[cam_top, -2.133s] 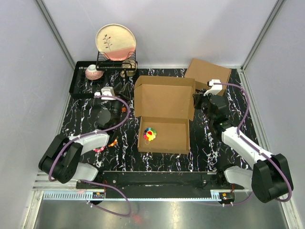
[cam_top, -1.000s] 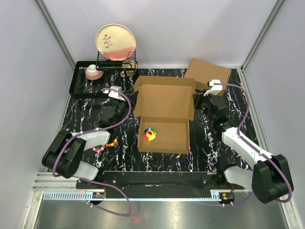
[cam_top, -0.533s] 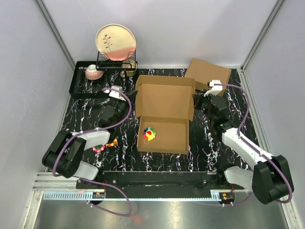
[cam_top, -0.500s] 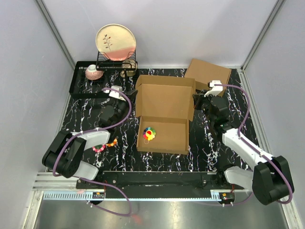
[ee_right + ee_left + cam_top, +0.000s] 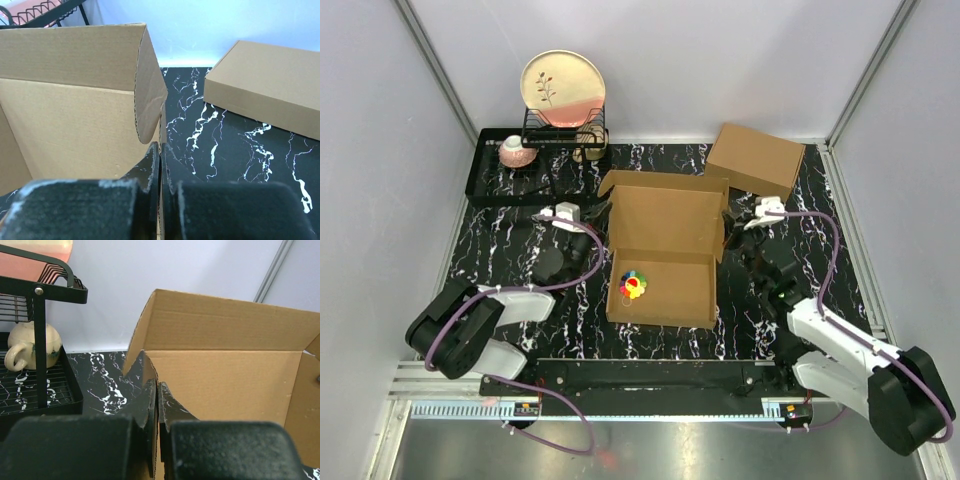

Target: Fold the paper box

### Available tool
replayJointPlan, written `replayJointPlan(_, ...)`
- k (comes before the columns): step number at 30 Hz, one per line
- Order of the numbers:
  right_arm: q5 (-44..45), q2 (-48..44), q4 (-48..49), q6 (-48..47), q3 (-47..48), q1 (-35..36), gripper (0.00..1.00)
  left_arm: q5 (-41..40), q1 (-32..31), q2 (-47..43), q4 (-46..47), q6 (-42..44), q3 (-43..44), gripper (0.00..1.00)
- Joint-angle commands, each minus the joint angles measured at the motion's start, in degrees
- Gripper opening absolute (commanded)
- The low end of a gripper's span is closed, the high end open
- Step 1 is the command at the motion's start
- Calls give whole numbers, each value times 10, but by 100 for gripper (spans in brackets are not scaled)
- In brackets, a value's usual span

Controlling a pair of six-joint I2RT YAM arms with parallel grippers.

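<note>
The paper box [image 5: 660, 292] sits mid-table as a shallow brown tray with its lid [image 5: 667, 212] raised behind it. My left gripper [image 5: 597, 238] is at the lid's left edge, and in the left wrist view it [image 5: 158, 385] is shut on the thin cardboard edge of the paper box [image 5: 220, 385]. My right gripper [image 5: 729, 232] is at the lid's right edge, and in the right wrist view it [image 5: 160, 146] is pinched shut on the cardboard edge of the paper box [image 5: 70, 120], just under a rounded side flap [image 5: 150, 95].
A small colourful toy [image 5: 633, 285] lies inside the tray. A closed brown box [image 5: 756, 158] [image 5: 265, 85] rests at the back right. At the back left a black rack [image 5: 510, 172] holds a plate [image 5: 563, 88], a pink bowl [image 5: 517, 151] and a mug [image 5: 30, 347].
The left gripper has come in, and both grippers are now closed on the lid's side edges. Both arms have drawn toward the near edge, and the lid now stands more upright over the tray.
</note>
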Motion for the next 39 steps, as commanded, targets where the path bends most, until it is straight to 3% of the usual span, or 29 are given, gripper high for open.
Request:
replayJointPlan(1, 65, -14, 108, -45, -37, 73, 0, -41, -44, -9, 161, 25, -41, 0)
replayJointPlan(19, 142, -132, 33, 20, -146, 140, 0, -147, -159, -49, 186, 75, -126, 0)
replayJointPlan(28, 202, -98, 140, -5, -154, 159, 0, -167, -185, -68, 186, 73, -138, 0)
replayJointPlan(39, 185, -97, 155, -13, -115, 158, 0, -191, -210, -111, 185, 105, -132, 0)
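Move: My left hand still grips the lid's left flap. The tray's middle lies about 12 cm back and 12 cm to its right, some 13 cm lower; the flower toy is 11 cm back and 6 cm right, the dish rack 12 cm ahead and 15 cm left. From my right hand, on the other flap, the tray's middle is about 11 cm back and 13 cm left, the toy 10 cm back and 19 cm left, and the closed box 15 cm ahead and 6 cm right. With both lid flaps kept pinched in shut fingers, I draw the leaning lid back over the tray: my left hand about 8 cm, my right about 5.5 cm before it stops. Late on, my left sinks some 3 cm and my right slightly, while the right fingertips tilt up about 5 degrees. ##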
